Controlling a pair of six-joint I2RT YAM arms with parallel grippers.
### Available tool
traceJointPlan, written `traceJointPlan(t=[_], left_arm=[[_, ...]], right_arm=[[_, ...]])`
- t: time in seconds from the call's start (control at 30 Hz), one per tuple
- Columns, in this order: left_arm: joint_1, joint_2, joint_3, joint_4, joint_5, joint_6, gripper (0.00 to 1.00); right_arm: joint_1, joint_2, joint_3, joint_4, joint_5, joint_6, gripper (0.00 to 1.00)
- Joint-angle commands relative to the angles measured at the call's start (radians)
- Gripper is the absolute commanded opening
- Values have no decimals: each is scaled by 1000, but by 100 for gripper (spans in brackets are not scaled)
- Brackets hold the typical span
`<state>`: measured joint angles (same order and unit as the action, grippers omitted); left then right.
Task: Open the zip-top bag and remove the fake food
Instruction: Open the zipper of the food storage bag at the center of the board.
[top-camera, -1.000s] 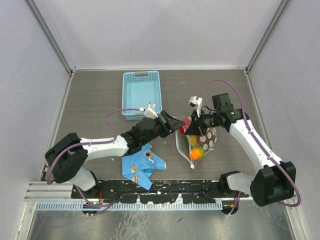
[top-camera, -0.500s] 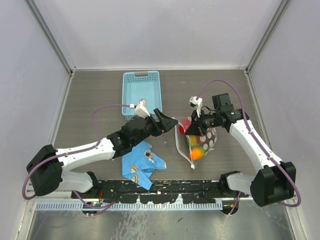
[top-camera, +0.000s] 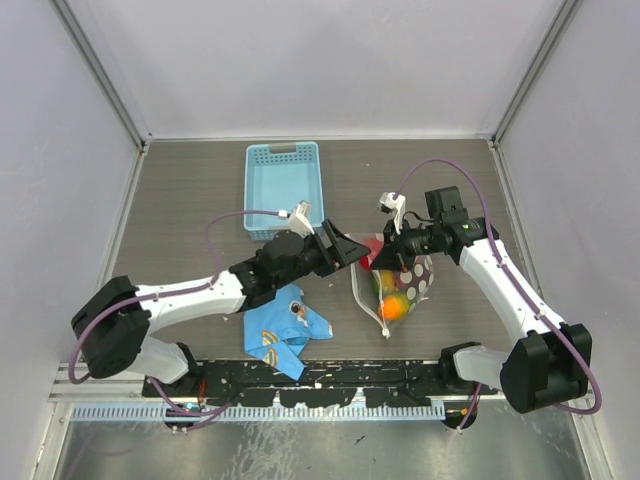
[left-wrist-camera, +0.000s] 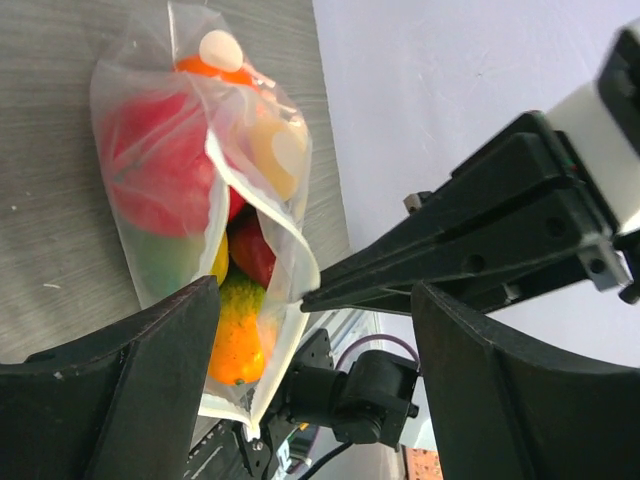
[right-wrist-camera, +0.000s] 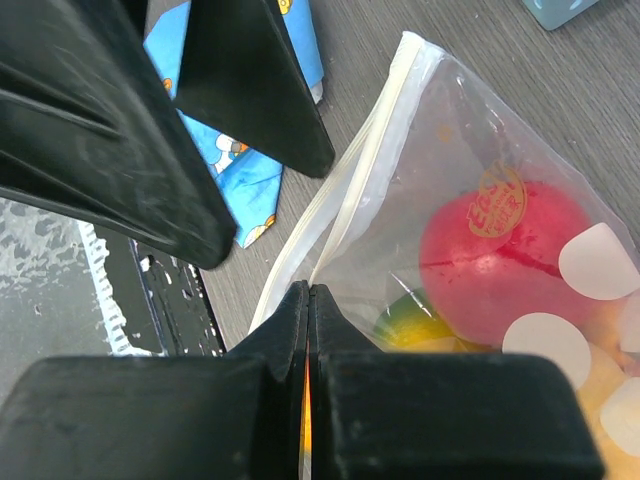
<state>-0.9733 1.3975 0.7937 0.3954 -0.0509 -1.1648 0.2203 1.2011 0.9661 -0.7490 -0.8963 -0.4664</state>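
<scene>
The zip-top bag (top-camera: 400, 285) lies right of centre, clear with white dots, its white zip strip (right-wrist-camera: 345, 195) parted. Inside is the fake food: a red fruit (right-wrist-camera: 500, 250), an orange one (left-wrist-camera: 235, 345), and green and yellow pieces. My right gripper (right-wrist-camera: 308, 292) is shut on one lip of the bag's mouth and holds it up off the table. My left gripper (left-wrist-camera: 315, 300) is open, its two fingers (right-wrist-camera: 255, 85) spread just in front of the mouth, apart from the bag. In the top view the left gripper (top-camera: 350, 250) points at the right gripper (top-camera: 385, 262).
A light blue slotted basket (top-camera: 283, 188) stands behind the left gripper. A blue cartoon-print cloth (top-camera: 285, 330) lies crumpled under the left forearm near the front rail. Grey walls close in the table at the back and both sides.
The left gripper pulled back to the left half a second ago, then came forward again to the bag's mouth, its jaws a little wider. The right gripper and the bag have stayed put.
</scene>
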Motion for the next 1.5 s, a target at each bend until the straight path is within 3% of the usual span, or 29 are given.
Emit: traceJointPlan(t=[0.0,0.27,0.5,0.63,0.73,0.83,0.87,0.93,1.27,1.47], left_arm=[[-1,45,43,83,21,-77,78],[-2,114,93,81,-13,-125,77],[-2,178,109,16,-62,-182,70],[-2,238,132,60,-42,-195,48],[-2,267,148,82,-33,-204,40],[-1,279,158,92,-29,-206,22],[-1,281,160,96,-30,-207,11],[-2,285,165,101,-30,-215,2],[-2,312,213,104,-46,-258,0],[-2,341,266,92,-63,-261,0]], right_arm=[[-5,-31,3,13,-33,-16,1],[-5,-35,1,11,-37,-22,1],[-4,-34,1,13,-28,-20,1],[-5,-34,0,14,-21,-21,1],[-5,-36,-5,16,-6,-20,1],[-5,-42,-10,24,16,-17,4],[-5,-44,-10,27,25,-13,9],[-5,-46,-13,32,44,-6,18],[-3,-78,-4,0,132,18,51],[34,-106,-50,28,249,49,53]])
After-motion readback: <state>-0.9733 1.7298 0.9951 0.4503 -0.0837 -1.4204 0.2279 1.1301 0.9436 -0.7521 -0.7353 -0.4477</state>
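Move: Ahead and to the right of the open left hand, the bag lip it goes for lies roughly 3 cm farther out, 5 cm right and 5 cm lower. The shut right hand already pinches that lip, and the left hand's spot on it is some 3 cm straight ahead of the right fingers, at their height. From the left hand, the red fruit in the bag sits about 3 cm ahead, 8 cm right and 12 cm down; the orange fruit about 13 cm back, 12 cm right and 14 cm down. Reaching rightward, forward and down, about 5 cm to the right, the left hand tips its fingers some 10 degrees lower and shuts them on the bag lip beside the right fingers. The right hand holds still until then, opens about halfway to let go and backs off to the right by 2 cm, while the left, pinching on, eases right and forward and rises slightly. ##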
